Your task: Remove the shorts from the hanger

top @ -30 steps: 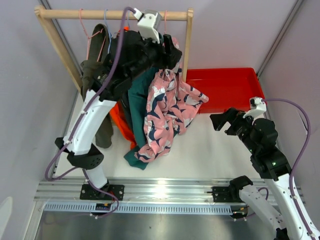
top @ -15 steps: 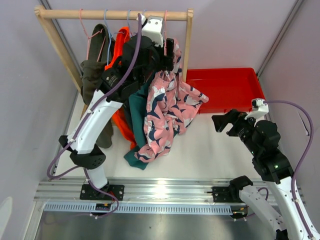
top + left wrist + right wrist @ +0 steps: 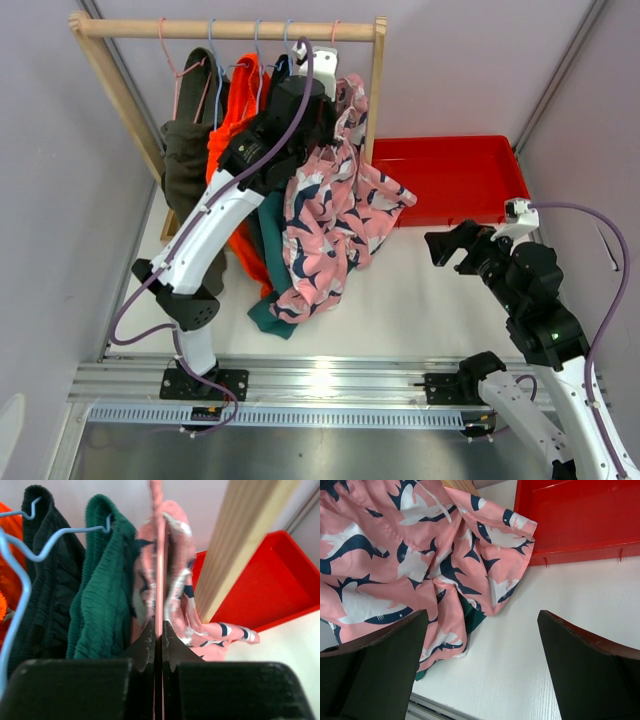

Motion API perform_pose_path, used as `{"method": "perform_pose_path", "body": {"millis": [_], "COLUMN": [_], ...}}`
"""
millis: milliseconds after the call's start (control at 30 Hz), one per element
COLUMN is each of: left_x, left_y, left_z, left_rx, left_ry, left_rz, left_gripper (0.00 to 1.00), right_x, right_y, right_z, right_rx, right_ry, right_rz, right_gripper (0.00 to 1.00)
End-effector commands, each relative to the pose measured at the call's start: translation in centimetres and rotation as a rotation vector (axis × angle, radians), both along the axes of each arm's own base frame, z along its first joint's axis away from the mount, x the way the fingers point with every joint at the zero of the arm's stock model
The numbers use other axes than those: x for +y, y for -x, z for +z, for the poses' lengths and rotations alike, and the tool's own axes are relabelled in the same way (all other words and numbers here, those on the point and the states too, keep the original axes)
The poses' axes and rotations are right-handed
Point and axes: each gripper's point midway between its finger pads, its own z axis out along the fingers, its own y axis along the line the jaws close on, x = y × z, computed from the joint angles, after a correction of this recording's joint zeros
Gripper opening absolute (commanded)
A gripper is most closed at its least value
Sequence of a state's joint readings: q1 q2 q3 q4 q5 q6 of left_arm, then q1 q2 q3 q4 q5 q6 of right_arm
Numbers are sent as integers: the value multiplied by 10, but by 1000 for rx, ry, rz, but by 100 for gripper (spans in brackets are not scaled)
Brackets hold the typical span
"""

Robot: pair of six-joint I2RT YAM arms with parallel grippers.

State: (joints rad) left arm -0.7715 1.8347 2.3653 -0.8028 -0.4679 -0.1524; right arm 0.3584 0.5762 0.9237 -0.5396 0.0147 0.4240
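Note:
Several pairs of shorts hang from wire hangers on a wooden rail (image 3: pixel 230 29): olive (image 3: pixel 185 150), orange (image 3: pixel 235 110), navy (image 3: pixel 45 580), teal (image 3: pixel 100 590) and pink shark-print shorts (image 3: pixel 335 215) at the right end. My left gripper (image 3: pixel 158 627) is shut on the thin pink hanger (image 3: pixel 160 580) that carries the pink shorts (image 3: pixel 177 545), just below the rail. My right gripper (image 3: pixel 482 617) stands wide open above the white table, to the right of the pink shorts' hem (image 3: pixel 395 555), touching nothing.
A red bin (image 3: pixel 450 175) sits on the table at the back right, behind my right gripper (image 3: pixel 440 245). The rack's right wooden post (image 3: pixel 245 535) stands close beside the pink hanger. Teal fabric trails onto the table under the pink shorts.
My left gripper has swung in to the pink hanger near the rail's right end and shut on its wire. The pink shorts shifted slightly. The right arm has barely moved.

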Motion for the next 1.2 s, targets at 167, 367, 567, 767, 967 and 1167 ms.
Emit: {"method": "perform_pose_path", "body": {"millis": [167, 367, 567, 767, 967, 1167], "left_x": [13, 34, 57, 65, 79, 54], "left_y": [10, 30, 43, 71, 156, 249], "left_z": [56, 116, 130, 70, 9, -13], "left_rx": [-125, -265, -294, -139, -19, 35], "left_ry": [70, 116, 108, 32, -27, 27], "left_rz": [-14, -24, 19, -45, -233, -545], "left_gripper": [0, 0, 0, 0, 0, 0], "right_x": [-1, 0, 1, 0, 12, 29], "right_y": [2, 1, -1, 2, 11, 16], "right_z": [13, 14, 12, 23, 44, 81], "right_rx": [-41, -49, -47, -76, -133, -216], "right_ry": [3, -1, -5, -12, -29, -63], "right_rz": [4, 6, 8, 10, 97, 198], "right_gripper": [99, 99, 99, 99, 99, 99]}}
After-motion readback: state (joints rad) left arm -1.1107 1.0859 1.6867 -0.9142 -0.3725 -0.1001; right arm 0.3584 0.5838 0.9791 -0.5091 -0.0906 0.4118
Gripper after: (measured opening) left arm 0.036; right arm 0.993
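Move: The left fingers are already shut on the pink hanger's neck, with the rail about 3 cm ahead and 6 cm above. The pink shorts' middle is roughly 17 cm below, 3 cm nearer and 1 cm right; the green shorts hang some 5 cm left, 1 cm nearer, 15 cm down. The rack's right post is about 6 cm right and 3 cm ahead. From the idle right hand, the pink shorts lie some 12 cm ahead and 15 cm left. Left hand lifts the pinched hanger about 8 cm off the rail, then pulls back 20 cm and down. ##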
